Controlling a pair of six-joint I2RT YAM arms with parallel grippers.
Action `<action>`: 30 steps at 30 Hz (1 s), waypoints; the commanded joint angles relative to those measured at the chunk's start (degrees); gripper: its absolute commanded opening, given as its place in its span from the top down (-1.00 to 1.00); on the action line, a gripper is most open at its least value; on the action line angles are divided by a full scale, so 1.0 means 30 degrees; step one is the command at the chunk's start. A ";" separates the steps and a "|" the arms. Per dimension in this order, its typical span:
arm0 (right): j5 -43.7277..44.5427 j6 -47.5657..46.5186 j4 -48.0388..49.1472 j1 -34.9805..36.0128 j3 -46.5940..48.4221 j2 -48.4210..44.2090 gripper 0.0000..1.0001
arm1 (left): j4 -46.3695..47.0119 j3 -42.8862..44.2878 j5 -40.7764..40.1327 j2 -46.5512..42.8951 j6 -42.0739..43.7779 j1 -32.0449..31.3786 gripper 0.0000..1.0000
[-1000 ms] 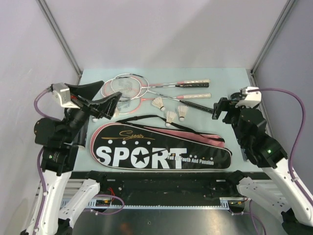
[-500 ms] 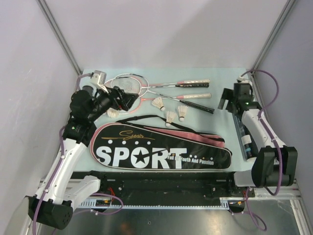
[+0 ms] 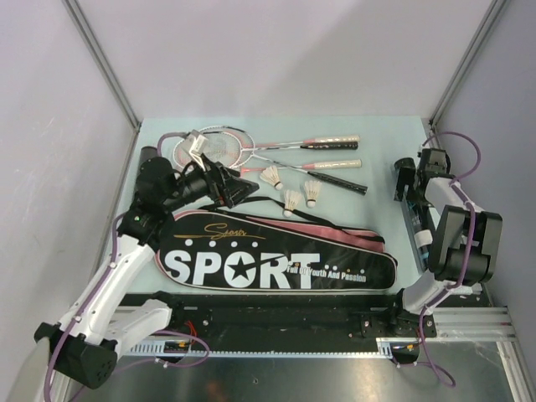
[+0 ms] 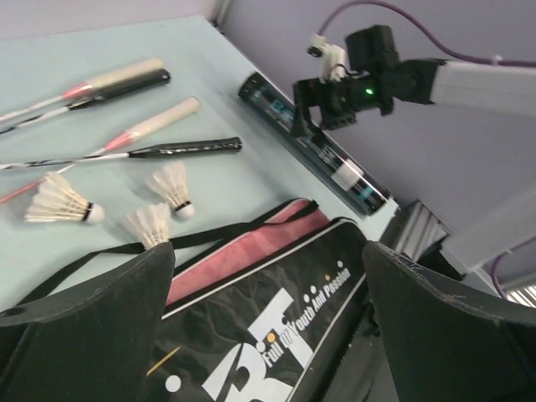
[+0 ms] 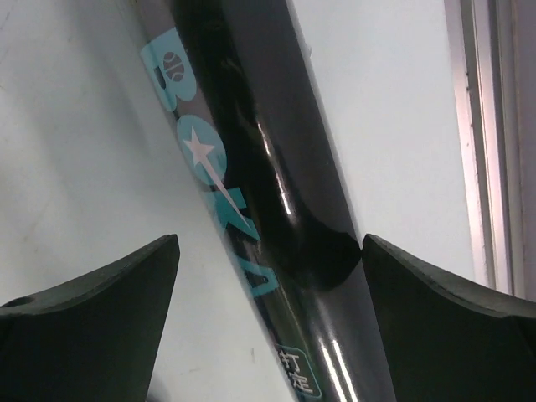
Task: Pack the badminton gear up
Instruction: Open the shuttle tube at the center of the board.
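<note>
Pink-and-white rackets (image 3: 251, 149) lie fanned across the back of the table, their handles (image 4: 126, 79) pointing right. Three white shuttlecocks (image 3: 291, 201) sit in front of them, just behind the black-and-pink SPORT bag (image 3: 276, 255). A long dark tube (image 3: 416, 230) with teal print lies along the right edge. My left gripper (image 3: 239, 188) hangs open above the bag's back left part (image 4: 276, 310), holding nothing. My right gripper (image 3: 406, 182) is low over the tube's far end, open, with the tube (image 5: 276, 209) lying between its fingers (image 5: 92, 318).
A metal rail (image 5: 486, 142) runs along the table's right edge beside the tube. Grey walls close in the left, back and right sides. The bag's black strap (image 4: 209, 234) loops towards the shuttlecocks.
My left arm has swung down and right, from the left edge to above the bag. My right arm has moved right and dropped its gripper over the tube.
</note>
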 commanded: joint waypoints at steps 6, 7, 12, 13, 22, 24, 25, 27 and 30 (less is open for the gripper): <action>0.0399 -0.3506 0.3646 0.0721 0.1245 0.3110 -0.85 | 0.0585 0.0035 0.1600 0.0618 0.0254 -0.0611 -0.99; 0.0632 -0.3885 0.3763 0.0896 0.1449 0.3490 -0.84 | 0.0585 0.0035 0.1688 0.0735 0.0283 -0.0640 -0.97; 0.1305 -0.4474 0.4028 0.1366 0.2943 0.5543 -0.75 | 0.0586 0.0093 0.1894 0.1760 0.0459 -0.0670 -0.92; 0.1917 -0.4707 0.4086 0.1570 0.3003 0.5689 -0.70 | 0.0614 0.0123 0.1604 0.1936 0.0488 -0.0844 -0.92; 0.3655 -0.4941 0.2801 0.3241 0.2596 0.2384 -0.08 | 0.0614 0.2289 0.0576 0.4893 -0.1295 -0.2281 -0.83; 0.3769 -0.5176 0.2739 0.3562 0.2186 0.1506 0.01 | 0.0702 0.3137 0.0518 0.5977 -0.1912 -0.2456 -0.75; 0.3247 -0.5555 0.2913 0.3680 0.1314 0.0370 0.04 | 0.0731 0.3517 0.0546 0.6416 -0.2146 -0.2515 -0.69; 0.2164 -0.7449 0.3177 0.4640 0.0285 -0.0865 0.14 | 0.0761 0.4777 0.1186 0.7734 -0.2527 -0.2545 -0.61; -0.1059 -0.9772 0.3121 0.6224 -0.1971 -0.3706 0.23 | 0.0965 0.6476 0.2533 0.9288 -0.2502 -0.2690 -0.35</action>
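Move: The shuttle tube lies just under my right hand, its middle about 4 cm back, 1 cm to the right and 3 cm lower, running away from me and slightly left. A black racket grip lies roughly 23 cm left and 3 cm ahead, 6 cm lower; the bag's right tip is some 22 cm back and 5 cm left. From my left hand the tube is around 55 cm right, 10 cm ahead and 30 cm below. I slide my right hand about 8 cm forward along the shuttle tube while sinking some 3 cm, close my fingers around its far part, then raise it 6 cm, drawing left and slightly back while turning counter-clockwise. My left hand heads right towards the tube, some 8 cm, also sinking and finally reaching forward, tipping down 15 degrees with its fingers narrowing. ##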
